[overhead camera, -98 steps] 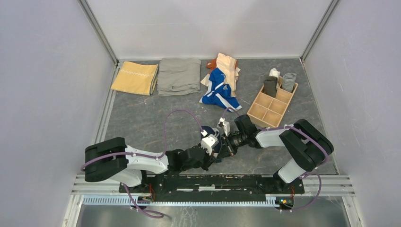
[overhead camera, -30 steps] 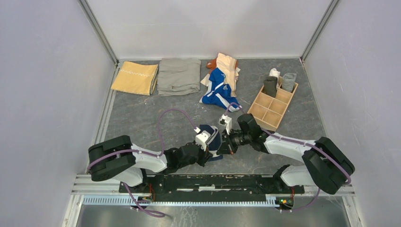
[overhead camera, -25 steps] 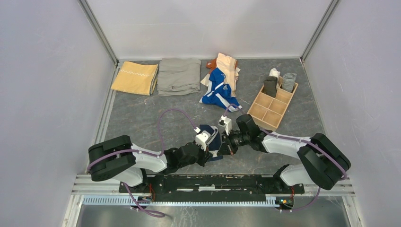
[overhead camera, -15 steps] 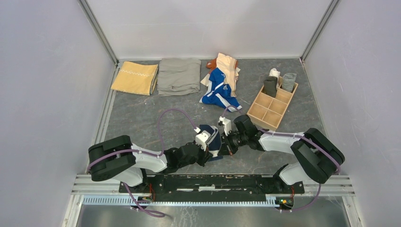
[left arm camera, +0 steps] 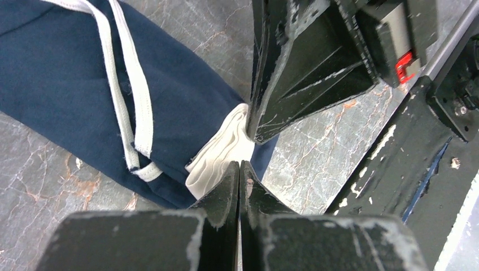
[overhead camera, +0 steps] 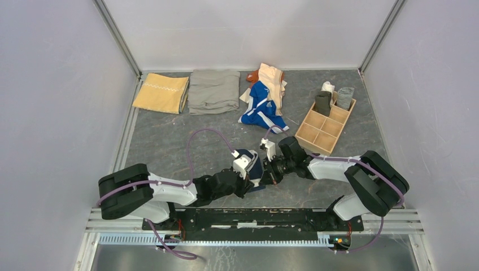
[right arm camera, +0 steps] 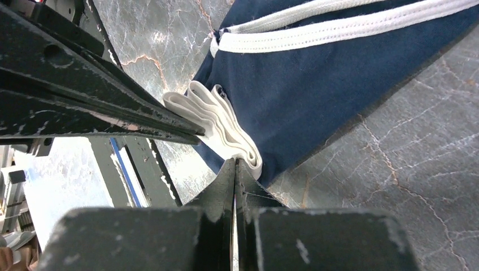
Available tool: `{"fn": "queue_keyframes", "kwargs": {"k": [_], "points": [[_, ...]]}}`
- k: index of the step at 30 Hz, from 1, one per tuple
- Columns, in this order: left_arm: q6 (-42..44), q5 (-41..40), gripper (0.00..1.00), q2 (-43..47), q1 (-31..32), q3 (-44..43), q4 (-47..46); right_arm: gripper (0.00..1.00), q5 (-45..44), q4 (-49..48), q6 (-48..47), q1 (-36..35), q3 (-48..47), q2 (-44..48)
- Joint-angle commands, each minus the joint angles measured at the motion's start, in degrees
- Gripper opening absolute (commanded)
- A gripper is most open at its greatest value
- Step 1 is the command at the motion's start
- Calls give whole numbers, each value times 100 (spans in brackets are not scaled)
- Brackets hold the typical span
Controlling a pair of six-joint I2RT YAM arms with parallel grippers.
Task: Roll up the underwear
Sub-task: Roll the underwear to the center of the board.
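Observation:
The navy underwear (overhead camera: pixel 252 162) with white trim lies near the table's front middle, partly under both wrists. In the left wrist view the underwear (left arm camera: pixel 68 73) shows its folded white waistband (left arm camera: pixel 221 148) at one end. My left gripper (left arm camera: pixel 239 165) is shut, its tips against that waistband with nothing between them. My right gripper (right arm camera: pixel 234 162) is shut too, its tips touching the waistband (right arm camera: pixel 221 123) from the opposite side. The two grippers meet tip to tip at that end, left gripper (overhead camera: pixel 258 180) and right gripper (overhead camera: pixel 268 176). More underwear, bright blue and peach (overhead camera: pixel 264 96), sits piled at the back.
A wooden divided box (overhead camera: pixel 316 132) stands at the right with rolled pieces (overhead camera: pixel 334 97) in its far cells. A folded mustard-yellow cloth (overhead camera: pixel 162 93) and a folded grey-khaki cloth (overhead camera: pixel 214 90) lie at the back left. The black base rail (overhead camera: pixel 271 217) runs in front of the grippers.
The right arm's elbow has swung back inward and the left arm's shoulder has shifted slightly left. Both grippers stay shut at the navy underwear, which has hardly moved.

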State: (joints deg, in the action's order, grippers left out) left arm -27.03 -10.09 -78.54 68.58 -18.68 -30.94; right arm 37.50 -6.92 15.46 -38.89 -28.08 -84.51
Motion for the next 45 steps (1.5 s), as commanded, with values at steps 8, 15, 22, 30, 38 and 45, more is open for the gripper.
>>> {"fn": "queue_keyframes", "kwargs": {"k": [8,15,22,30,38,45], "points": [[-15,119,2,-297,-20,-412,-159,0,-357,-117,97,10,276,-99],[-304,-612,2,-228,-16,-15,-245,0,-357,-74,85,11,276,23],[-581,-1109,2,-166,-19,229,-294,0,-291,-159,337,-16,409,230],[-594,-1197,2,-305,-16,204,-303,0,-468,-912,1180,-662,690,313],[-567,-1202,2,-325,-28,184,-223,7,-1330,-102,170,-764,231,958],[-692,-1135,2,-315,-96,137,68,29,-2329,243,-1055,-772,227,2045]]}}
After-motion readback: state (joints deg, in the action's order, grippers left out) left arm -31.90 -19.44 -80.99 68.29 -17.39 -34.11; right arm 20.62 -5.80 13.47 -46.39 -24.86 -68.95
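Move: The navy underwear's folded cream waistband lies between my two fingertips: its middle is about 2 cm right, 1 cm ahead and 1 cm below my left hand, and some 2 cm left of my right hand, level fore and aft and in height. The underwear's far end is about 11 cm straight ahead of my left hand, and the blue clothes heap some 26 cm ahead and 5 cm right. From my right hand, the wooden tray is 17 cm ahead and 22 cm right. I keep my right fingertips on the waistband's right end while my left hop up and right, then come back down onto its left end and edge about 2 cm forward, turning some 10 degrees counter-clockwise. Then I draw my right hand about 3 cm back and slightly left, lift it roughly 3 cm off the cloth as it swings forward, rolling and starting to open. ##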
